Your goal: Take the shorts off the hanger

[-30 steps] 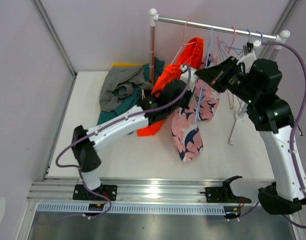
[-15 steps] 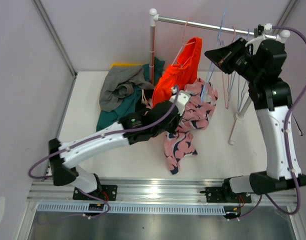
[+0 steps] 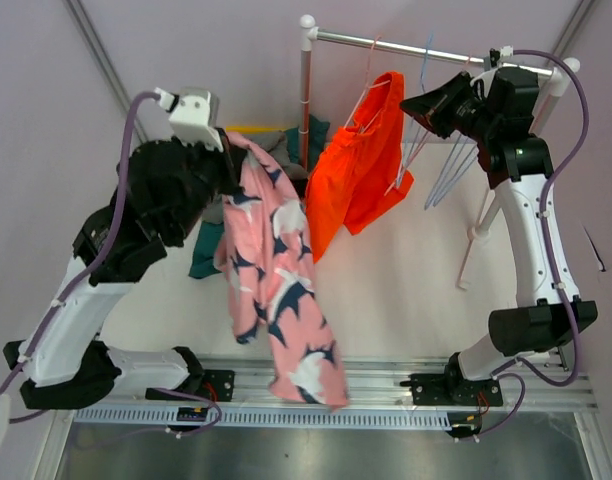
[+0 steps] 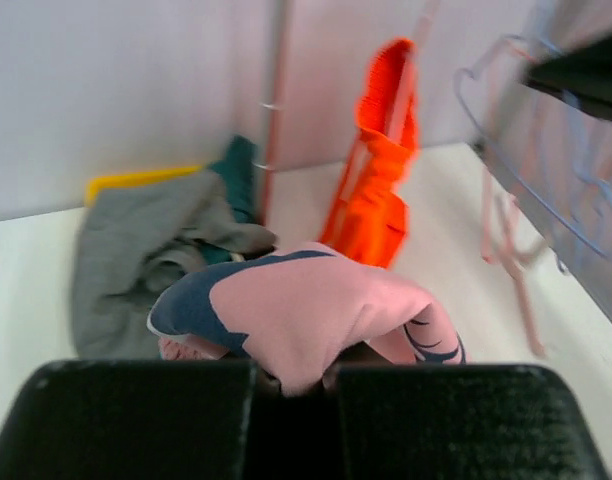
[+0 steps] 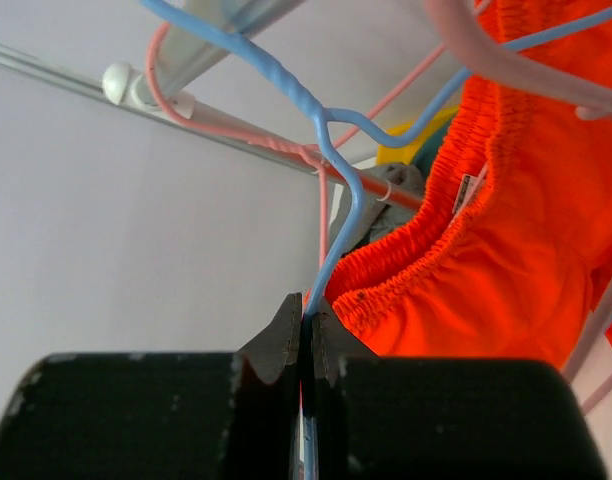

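My left gripper is raised high at the left and is shut on the pink shorts with navy pattern, which hang free down to the table's front edge; their fold bulges over the jaws in the left wrist view. My right gripper is shut on a bare blue hanger up at the rail. The bright orange shorts still hang on a pink hanger, seen close in the right wrist view. Grey shorts and dark teal shorts lie piled at the back left. A bit of black cloth is seen between the grey and orange shorts.
The white rack has a left post and a right leg. Several empty pink and blue hangers hang by my right gripper. A yellow item lies behind the pile. Purple walls close the back and sides.
My left arm swung up and to the left, lifting the pink shorts off the table and clear of the blue hanger. My right gripper stayed up at the rail, holding the hanger.
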`<state>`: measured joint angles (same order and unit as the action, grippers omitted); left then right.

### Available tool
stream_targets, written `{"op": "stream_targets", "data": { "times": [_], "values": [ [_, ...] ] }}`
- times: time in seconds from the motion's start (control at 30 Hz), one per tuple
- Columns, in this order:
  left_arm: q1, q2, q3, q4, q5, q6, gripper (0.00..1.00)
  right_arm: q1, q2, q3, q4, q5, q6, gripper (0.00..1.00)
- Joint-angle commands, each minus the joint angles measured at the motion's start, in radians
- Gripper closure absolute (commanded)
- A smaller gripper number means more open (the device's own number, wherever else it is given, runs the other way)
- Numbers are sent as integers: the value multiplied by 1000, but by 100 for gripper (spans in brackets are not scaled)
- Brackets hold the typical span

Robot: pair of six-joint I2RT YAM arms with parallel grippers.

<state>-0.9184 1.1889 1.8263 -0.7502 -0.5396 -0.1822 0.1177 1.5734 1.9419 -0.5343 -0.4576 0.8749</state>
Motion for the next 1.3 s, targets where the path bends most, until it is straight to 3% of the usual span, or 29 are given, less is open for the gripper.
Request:
{"op": "stream_targets", "data": {
  "times": [0.0,0.07,0.1,0.13,0.17,0.2,0.23,0.27,0.33,0.5,0.57,0.6,0.63,0.67,0.73,0.83,0.93,1.1,1.27],
  "values": [
    [131,76,141,3,38,102,100,-6,-87,-67,97,-30,12,100],
    [232,153,194,11,72,130,100,-6,-127,-127,125,-27,18,100],
    [298,184,305,17,75,138,100,-6,-163,-183,132,-33,19,100],
    [332,261,348,12,104,135,100,-6,-180,-205,140,-36,19,93],
    [372,306,442,9,127,132,100,-6,-194,-225,140,-41,18,81],
    [439,357,493,3,142,124,100,-6,-222,-259,142,-46,15,62],
    [470,414,668,-6,162,116,100,-6,-233,-277,145,-46,10,45],
    [501,523,724,-9,199,104,100,-6,-243,-290,140,-46,1,18],
    [601,609,797,15,328,46,100,-7,-271,-316,125,-36,-11,3],
    [716,743,636,213,421,-26,100,-6,-320,-362,119,-47,-34,0],
    [719,808,637,200,467,-26,89,-4,-343,-368,115,-44,-42,0],
    [716,839,634,163,475,-33,77,-4,-352,-367,122,-47,-43,0],
    [716,891,630,143,477,-52,35,-4,-358,-356,134,-50,-42,1],
    [716,912,624,120,480,-60,20,-3,-362,-347,143,-61,-40,1],
    [714,940,579,60,481,-89,1,3,-360,-322,190,-82,-30,1],
    [693,873,392,115,468,-100,1,51,-336,-262,276,-107,-28,1],
    [647,675,76,228,435,-91,1,115,-262,-166,306,-112,-45,1],
    [567,379,-157,273,392,-108,1,183,-104,-26,306,-85,-60,1],
    [524,109,-521,331,421,-132,1,192,-7,22,298,-44,-88,5]
  ]
}}
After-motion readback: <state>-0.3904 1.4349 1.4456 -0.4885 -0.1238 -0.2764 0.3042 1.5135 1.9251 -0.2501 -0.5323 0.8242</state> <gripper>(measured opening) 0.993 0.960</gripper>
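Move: Clutching the pink patterned shorts, the left hand has the clothes pile about 28 cm ahead, 7 cm to its left and 38 cm below; the rack's left post is about 30 cm ahead and 8 cm right, the orange shorts about 20 cm ahead, 20 cm right. From the right hand, shut on an emptied blue hanger, the orange shorts' pink hanger is about 10 cm left and 2 cm ahead, its shorts about 12 cm left, level fore-and-aft and 15 cm below. The left hand swings the pink shorts some 35 cm forward and leftward, rising slightly, then drops over the pile, opening wide to release them and tipping its fingers down before drawing back and up. The right hand lets go of the blue hanger, backs about 10 cm, then rises and moves left, turning left and tipping up before easing forward beside the pink hanger. ##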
